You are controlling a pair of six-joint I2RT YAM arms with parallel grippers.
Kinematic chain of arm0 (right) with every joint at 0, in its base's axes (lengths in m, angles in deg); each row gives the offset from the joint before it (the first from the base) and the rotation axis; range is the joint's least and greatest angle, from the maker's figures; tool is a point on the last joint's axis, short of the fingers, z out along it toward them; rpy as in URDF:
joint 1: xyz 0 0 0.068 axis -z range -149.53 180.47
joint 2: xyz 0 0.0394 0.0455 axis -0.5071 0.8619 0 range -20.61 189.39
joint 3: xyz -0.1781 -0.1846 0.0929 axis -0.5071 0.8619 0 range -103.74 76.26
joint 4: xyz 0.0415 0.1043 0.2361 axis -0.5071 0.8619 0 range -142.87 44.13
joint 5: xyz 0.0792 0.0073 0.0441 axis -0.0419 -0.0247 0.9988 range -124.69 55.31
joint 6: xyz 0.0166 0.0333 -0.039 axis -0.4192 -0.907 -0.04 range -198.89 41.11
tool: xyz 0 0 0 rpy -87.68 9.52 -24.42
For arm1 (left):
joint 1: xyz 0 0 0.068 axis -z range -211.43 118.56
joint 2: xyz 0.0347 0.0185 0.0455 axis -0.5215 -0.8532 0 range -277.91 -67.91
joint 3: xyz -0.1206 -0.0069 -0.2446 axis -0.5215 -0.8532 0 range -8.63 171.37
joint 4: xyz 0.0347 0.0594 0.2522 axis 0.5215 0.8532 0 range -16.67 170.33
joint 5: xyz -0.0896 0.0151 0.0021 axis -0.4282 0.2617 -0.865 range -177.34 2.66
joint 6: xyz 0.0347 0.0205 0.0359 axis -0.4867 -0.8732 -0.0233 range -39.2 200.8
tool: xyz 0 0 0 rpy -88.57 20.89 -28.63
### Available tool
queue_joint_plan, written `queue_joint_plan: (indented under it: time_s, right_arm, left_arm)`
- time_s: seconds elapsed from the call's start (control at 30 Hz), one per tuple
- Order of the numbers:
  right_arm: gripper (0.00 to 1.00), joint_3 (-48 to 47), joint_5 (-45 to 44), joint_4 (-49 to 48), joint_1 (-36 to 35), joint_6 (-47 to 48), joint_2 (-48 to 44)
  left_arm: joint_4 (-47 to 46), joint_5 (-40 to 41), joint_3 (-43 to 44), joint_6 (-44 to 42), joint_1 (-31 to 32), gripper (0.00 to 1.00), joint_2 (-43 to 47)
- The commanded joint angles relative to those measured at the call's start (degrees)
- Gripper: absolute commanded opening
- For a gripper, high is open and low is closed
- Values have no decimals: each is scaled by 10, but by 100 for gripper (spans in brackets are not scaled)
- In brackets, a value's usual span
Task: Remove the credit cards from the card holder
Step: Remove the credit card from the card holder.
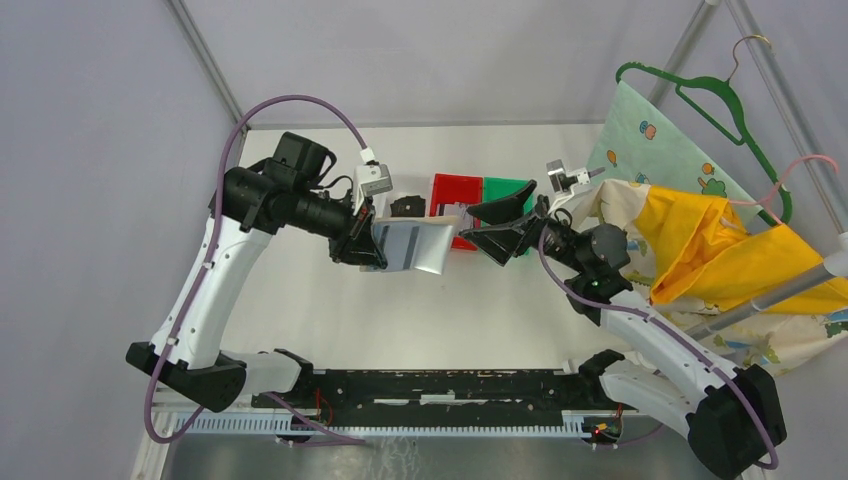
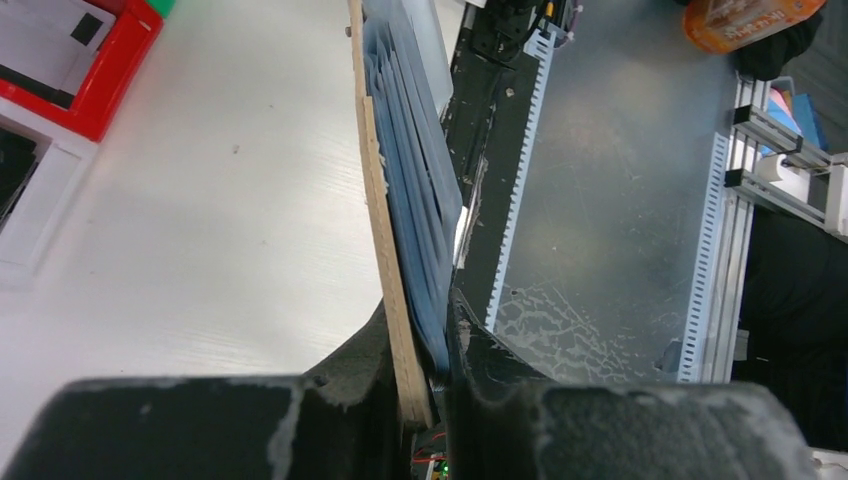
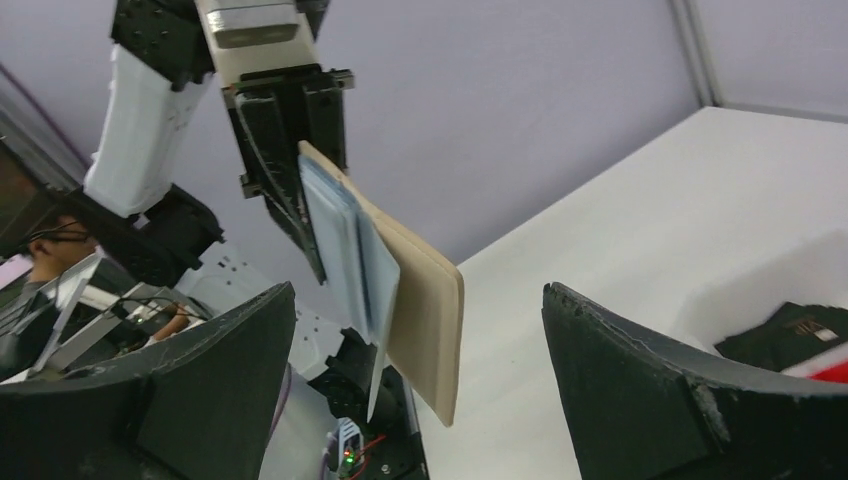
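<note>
My left gripper [image 1: 362,245] is shut on one end of the tan card holder [image 1: 400,245], holding it edge-up above the table. In the left wrist view its jaws [image 2: 430,350] pinch the tan cover [image 2: 385,240] and the blue-grey inner layers [image 2: 415,170]. Pale credit cards [image 3: 345,250] lie against the holder's inner face [image 3: 425,300], and one thin card [image 3: 378,370] sticks out below it. My right gripper [image 1: 470,222] stands wide open just off the holder's free end. In the right wrist view the holder hangs between the right gripper's [image 3: 418,290] spread fingers, touching neither.
A red bin [image 1: 455,195], a green bin [image 1: 510,190] and a white bin [image 1: 408,205] with a black item stand behind the holder. Patterned and yellow cloth [image 1: 700,240] on hangers crowds the right side. A black rail [image 1: 440,385] runs along the near edge.
</note>
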Motion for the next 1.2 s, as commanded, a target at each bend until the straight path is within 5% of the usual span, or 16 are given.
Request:
queue_joint_plan:
  time_s: [0.0,0.4,0.47,0.7,1.0,1.17]
  right_arm:
    - [98,-24,17,-59,-40,-8,8]
    - [94,-28,-32,-65,-137,28,51]
    - [86,-25,-37,-98,-154,7,69]
    - [34,-28,-56,-139,-181,-33,119]
    - [1,-4,-108,-93,-185,-2,87]
    - [0,8,-103,-106,-184,-11,89]
  left_arm:
    - [19,-64,34,-34,-1,2,3]
    - [29,-91,46,-28,-2,2,0]
    - [29,-97,38,-24,-1,2,-3]
    - [29,-86,20,-11,-1,2,-16]
    - [29,-63,26,-21,-1,19,-11]
    - [29,-76,27,-28,-2,19,1]
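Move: The card holder, still gripped at its left end by the left hand, has its middle about 12 cm to the left of the empty, open right hand, some 4 cm back and 2 cm lower. From the left hand its middle lies about 5 cm right, 2 cm ahead and 2 cm below. On the table some 28 cm below the right hand, the red box is about 19 cm ahead and 2 left, the white box 19 ahead and 14 left, the green box 18 ahead and 10 right. The right fingers close on the free right end of the card holder, pinching the beige cover's edge: the hand comes in wide open, about 8 cm left, 5 cm back and slightly down, turning a little counter-clockwise, then shuts almost fully. The left hand keeps its grip, easing about 2 cm back and up, then mostly returning. ##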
